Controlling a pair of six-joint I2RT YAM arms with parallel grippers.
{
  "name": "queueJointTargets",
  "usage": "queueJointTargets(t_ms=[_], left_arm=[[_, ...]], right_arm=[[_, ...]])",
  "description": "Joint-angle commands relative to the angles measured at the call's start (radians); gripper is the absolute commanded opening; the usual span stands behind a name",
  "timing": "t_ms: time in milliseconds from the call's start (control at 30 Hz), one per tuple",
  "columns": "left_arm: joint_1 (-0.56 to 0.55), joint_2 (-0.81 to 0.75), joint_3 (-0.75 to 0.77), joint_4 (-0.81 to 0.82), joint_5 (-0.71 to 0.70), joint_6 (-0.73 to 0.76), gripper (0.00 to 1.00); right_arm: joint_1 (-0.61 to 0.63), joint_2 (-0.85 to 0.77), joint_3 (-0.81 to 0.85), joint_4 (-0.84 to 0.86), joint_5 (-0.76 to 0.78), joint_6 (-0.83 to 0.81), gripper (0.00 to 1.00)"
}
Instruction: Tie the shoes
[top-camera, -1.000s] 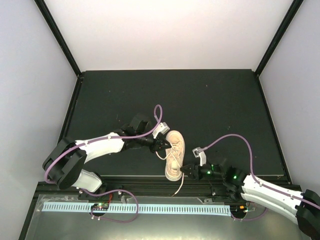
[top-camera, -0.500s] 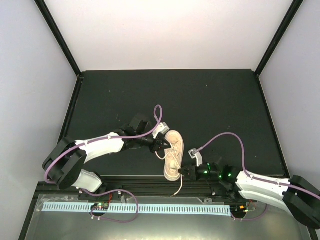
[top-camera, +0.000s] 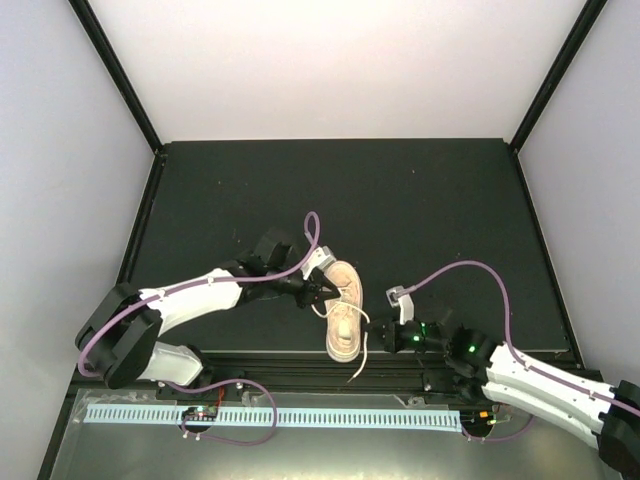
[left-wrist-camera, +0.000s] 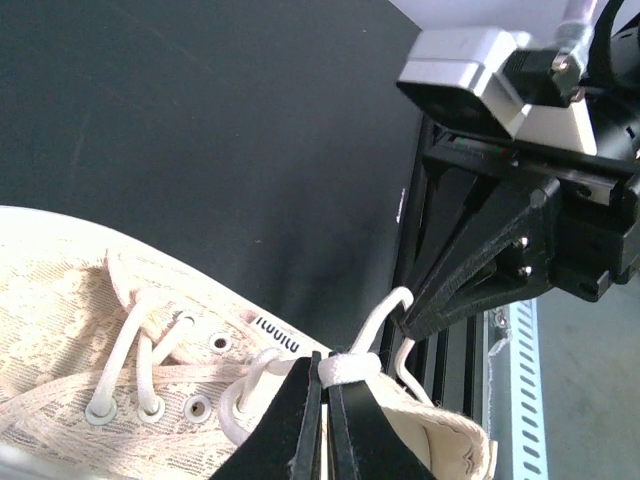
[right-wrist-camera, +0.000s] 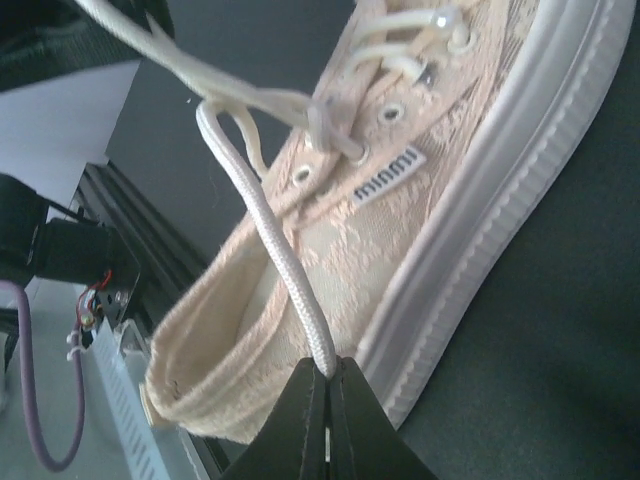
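Note:
The beige-pink lace-patterned shoe (top-camera: 343, 310) lies on the black mat near the front edge, heel toward the rail. My left gripper (top-camera: 318, 293) comes in from its left and is shut on an off-white lace (left-wrist-camera: 355, 366) beside the top eyelets; its tips (left-wrist-camera: 328, 372) stand over the shoe (left-wrist-camera: 90, 330). From the right, my right gripper (top-camera: 373, 338) is shut on the other lace (right-wrist-camera: 275, 260), which runs taut from its tips (right-wrist-camera: 328, 372) up to the eyelets of the shoe (right-wrist-camera: 420, 230). A loose lace end (top-camera: 358, 368) hangs over the rail.
The black mat (top-camera: 420, 220) ends at an aluminium rail (top-camera: 300, 372) just behind the shoe's heel. A white slotted strip (top-camera: 270, 415) lies below it. Purple cables (top-camera: 470, 270) loop over both arms. Black frame posts and pale walls enclose the mat.
My right gripper has stayed shut on the lace by the shoe's heel. The left gripper has stayed shut on its lace and hardly moved.

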Motion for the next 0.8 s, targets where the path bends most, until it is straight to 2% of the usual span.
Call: queueJointTargets(t_ms=[0, 200, 300, 467, 767], left_arm=[[-0.008, -0.039, -0.008, -0.01, 0.034, 0.027, 0.02], [-0.051, -0.061, -0.034, -0.033, -0.004, 0.037, 0.01], [-0.085, -0.08, -0.055, -0.033, -0.041, 0.025, 0.02], [-0.153, -0.129, -0.096, -0.019, -0.108, -0.019, 0.02], [-0.258, -0.133, -0.173, -0.001, -0.22, -0.113, 0.03]], right_arm=[[0.004, 0.062, 0.096, -0.119, 0.077, -0.046, 0.02], [-0.011, 0.354, 0.292, -0.219, 0.144, -0.121, 0.02], [-0.026, 0.437, 0.377, -0.236, 0.166, -0.163, 0.02], [-0.049, 0.497, 0.457, -0.231, 0.141, -0.215, 0.02], [-0.049, 0.54, 0.486, -0.156, -0.076, -0.306, 0.02]])
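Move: The heel opening of the shoe, where the left hand takes its lace, lies about 9 cm back of that hand, 1 cm right and 7 cm below; the lace crossing is only 2 cm back, 1 cm right and 6 cm below. For the right hand, also holding lace, that crossing at the upper eyelets is some 5 cm ahead, 6 cm left and 2 cm lower, with the heel opening 2 cm back, 6 cm left and 2 cm lower. The two pinched laces are carried opposite ways along the shoe: the left hand keeps its grip and draws back about 7 cm over the heel opening, sinking some 3 cm. The right, still shut on its lace, goes forward about 6 cm, tipping its fingers further down, then eases left over the upper eyelets and rises a little. ##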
